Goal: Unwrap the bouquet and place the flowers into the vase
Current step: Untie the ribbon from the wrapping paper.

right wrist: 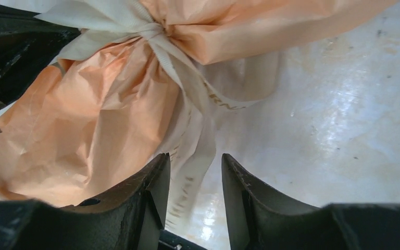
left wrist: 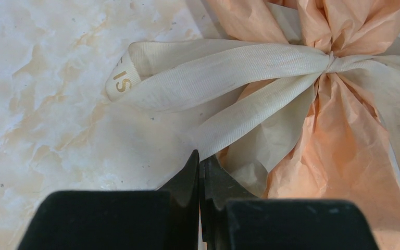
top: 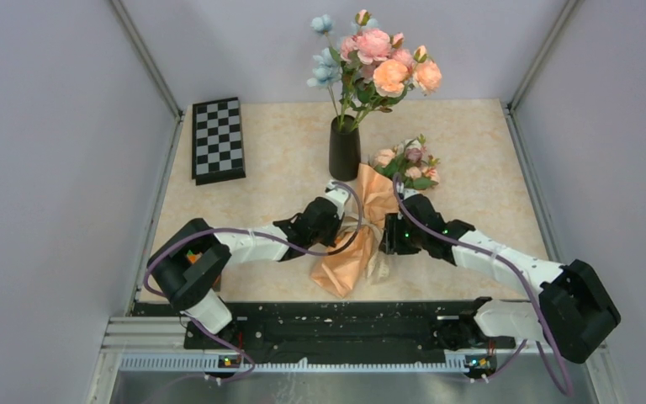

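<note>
The bouquet (top: pixel 373 195) lies on the table in its peach-orange paper (left wrist: pixel 344 146), roses (top: pixel 409 163) pointing away to the right of the black vase (top: pixel 344 153). A cream ribbon (left wrist: pixel 229 62) is tied in a bow round the paper's waist. My left gripper (left wrist: pixel 199 155) is shut, and a taut ribbon tail runs from the knot straight into its tips. It sits at the cone's left side (top: pixel 341 229). My right gripper (right wrist: pixel 194 159) is at the cone's right side (top: pixel 385 239). It is open, and the other ribbon tail (right wrist: pixel 198 138) hangs loose between its fingers.
The vase holds a taller bunch of pink, orange and pale-blue flowers (top: pixel 380 66). A folded chessboard (top: pixel 217 140) lies at the back left. Grey walls close in the marbled tabletop (top: pixel 471 160) on three sides.
</note>
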{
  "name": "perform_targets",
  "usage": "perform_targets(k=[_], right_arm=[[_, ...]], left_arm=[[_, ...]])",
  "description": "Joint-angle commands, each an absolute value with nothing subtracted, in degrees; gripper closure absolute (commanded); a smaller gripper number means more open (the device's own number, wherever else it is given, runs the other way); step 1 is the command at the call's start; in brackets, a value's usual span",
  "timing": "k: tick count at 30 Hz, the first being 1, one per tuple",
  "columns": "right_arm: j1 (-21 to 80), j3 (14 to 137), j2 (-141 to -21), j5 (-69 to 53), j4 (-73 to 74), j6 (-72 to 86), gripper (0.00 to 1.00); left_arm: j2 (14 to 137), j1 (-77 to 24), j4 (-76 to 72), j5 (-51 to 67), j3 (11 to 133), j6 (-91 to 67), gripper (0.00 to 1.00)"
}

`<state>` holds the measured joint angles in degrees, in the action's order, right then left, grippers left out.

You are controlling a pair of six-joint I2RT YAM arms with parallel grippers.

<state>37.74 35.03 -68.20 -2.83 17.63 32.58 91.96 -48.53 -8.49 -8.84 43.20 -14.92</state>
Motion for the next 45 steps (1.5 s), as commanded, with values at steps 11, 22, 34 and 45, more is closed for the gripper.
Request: perform_targets(k=[11,22,34,45], right_arm=[[25.92,35.38,-58.54,-3.51,19.83,37.55,0.53],[25.32,23.68,-53.55,-0.44,2.89,62.91,0.51],[25.14,18.87,-57.00,-2.35,-5.80,68.51,0.52],[25.14,18.01,-60.90,-2.47,-8.81,69.77,0.54]], left_arm=[[89.56,-46.57,-9.60,-7.77,41.59,-14.41,1.00],[87.92,-46.54,-10.94,-6.29,40.30,-13.09,1.00],[88.15,-46.52,-11.58,-5.10,40.00,-12.39,1.00],[87.98,-46.56,-11.86,-4.92,39.59,-12.70,1.00]])
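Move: The ribbon's free loop on the right of the knot lies about 4 cm ahead of the open right hand and some 4 cm below it. The knot is 5 cm ahead and 5 cm to that hand's left, the ribbon tail about 4 cm back and 3 cm left, and the wrapped flowers roughly 20 cm ahead and 5 cm right. From the left hand, which already grips a ribbon strand, the loop lies about 4 cm ahead and 13 cm right. The ribbon's strand on the left stays pinched in the left fingers, which shift only about a centimetre left. The right hand lifts back off to the right, forward and up, some 4 cm each way, then sinks in two dips almost to its starting height beside the loop; its wrist turns clockwise about 35 degrees and rolls left side up about 30, fingers staying open. ##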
